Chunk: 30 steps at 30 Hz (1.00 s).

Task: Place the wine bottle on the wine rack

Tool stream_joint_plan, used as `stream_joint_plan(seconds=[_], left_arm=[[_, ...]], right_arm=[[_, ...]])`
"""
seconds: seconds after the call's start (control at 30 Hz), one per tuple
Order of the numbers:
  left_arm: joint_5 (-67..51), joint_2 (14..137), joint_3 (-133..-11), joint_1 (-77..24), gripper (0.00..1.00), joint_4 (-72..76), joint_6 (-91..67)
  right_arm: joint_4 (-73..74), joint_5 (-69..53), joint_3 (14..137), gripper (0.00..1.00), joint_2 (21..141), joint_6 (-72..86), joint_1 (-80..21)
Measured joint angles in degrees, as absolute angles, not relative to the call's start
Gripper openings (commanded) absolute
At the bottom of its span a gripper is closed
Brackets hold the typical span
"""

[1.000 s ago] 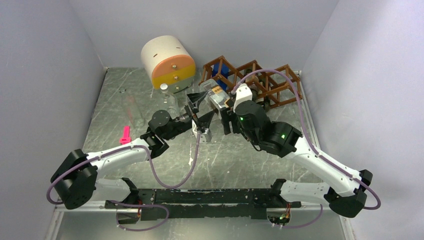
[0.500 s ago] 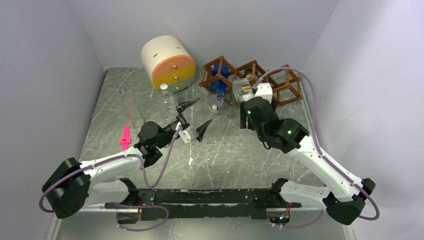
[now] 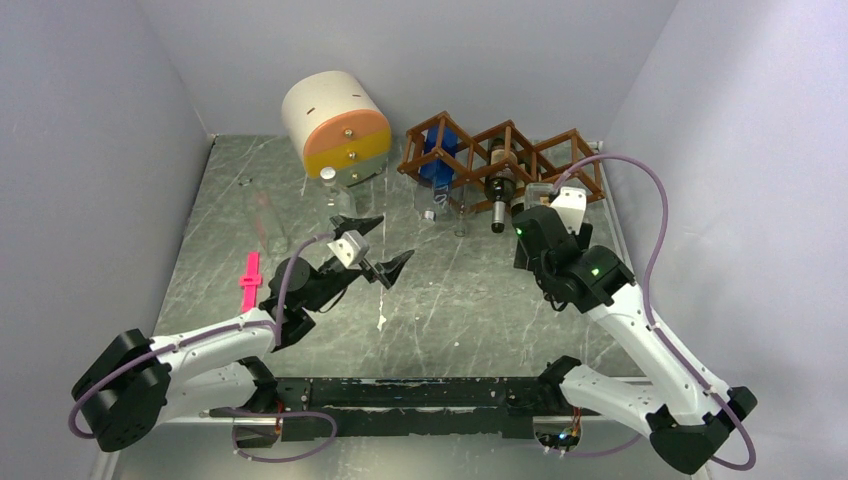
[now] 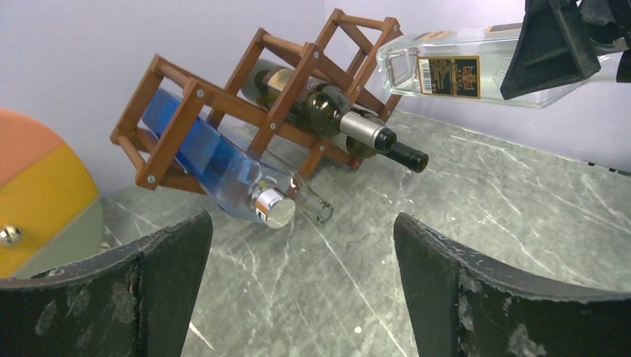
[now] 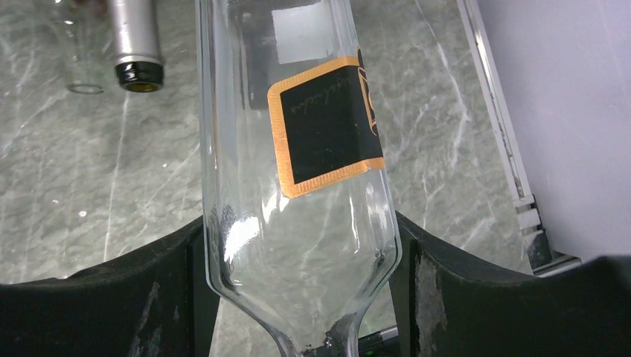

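Note:
The wine bottle (image 5: 298,186) is clear glass with a black, orange-edged label. My right gripper (image 5: 298,245) is shut on its shoulder, a finger on each side. From the left wrist the wine bottle (image 4: 446,71) hangs level in the air by the right end of the wine rack (image 4: 286,82). In the top view that brown lattice wine rack (image 3: 478,140) stands at the back right, and my right gripper (image 3: 548,205) is just in front of its right cell. My left gripper (image 3: 385,245) is open over mid-table; the left gripper (image 4: 301,223) holds nothing.
A blue bottle (image 3: 437,160) lies in the rack's left cell and a dark bottle (image 3: 497,190) in the middle cell. A round cream-and-orange drawer unit (image 3: 335,125) stands at the back. A small clear bottle (image 3: 335,195) and a pink piece (image 3: 249,270) are on the left.
My right arm has carried the wine bottle rightward along the rack's front, from its left cell to its right end. The left arm has pulled back toward the near left, jaws still apart.

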<state>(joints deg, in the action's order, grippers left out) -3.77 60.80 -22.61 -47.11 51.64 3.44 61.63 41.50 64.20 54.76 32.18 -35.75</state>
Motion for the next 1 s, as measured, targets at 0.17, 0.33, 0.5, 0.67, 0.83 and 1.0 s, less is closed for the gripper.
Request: stream_joint_plan(seconds=[0.17, 0.33, 0.5, 0.67, 0.83, 1.0], left_arm=[[-2.2, 59.1, -22.6, -47.1, 0.93, 46.7, -0.6], [-1.3, 56.9, -22.6, -47.1, 0.93, 41.5, -3.1], [-1.3, 54.0, -22.6, -47.1, 0.94, 38.0, -4.4], [-1.3, 50.1, -22.4, -47.1, 0.94, 36.4, -5.1], [-1.2, 47.4, -21.6, -47.1, 0.94, 35.0, -5.2], [-1.3, 46.3, -21.5, -47.2, 0.93, 33.8, -5.5]], right_arm=[[60.5, 40.5, 63.2, 0.0, 55.4, 31.6, -30.5], [55.7, 36.8, 60.3, 0.0, 57.0, 28.2, -22.2], [50.5, 31.9, 58.4, 0.0, 59.1, 24.3, -15.3], [45.3, 28.6, 58.4, 0.0, 59.9, 22.4, -12.1], [43.3, 26.4, 58.4, 0.0, 60.1, 21.5, -10.2], [39.6, 24.2, 56.7, 0.0, 60.7, 21.2, -8.5]])
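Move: The right hand holds the clear bottle with the black-and-orange label. The free right-hand cell of the wine rack is about 20 cm ahead of it, 9 cm right and 10 cm lower. The silver-necked bottle lies roughly 15 cm ahead, 7 cm left and 10 cm down; the lower dark bottle about 12 cm ahead, 1 cm left and 17 cm down. From the empty left hand the free cell is some 18 cm ahead, 40 cm right and 12 cm below. Keeping the clear bottle gripped between its fingers, the right hand carries it towards the rack's free right-hand cell: first right about 5 cm while sinking some 4 cm and turning roughly 10 degrees clockwise, then mainly forward, about 6.5 cm in all, rolling its left side slightly up. The open left hand dips briefly, tips down 10 degrees and draws back and left, away from the rack. ##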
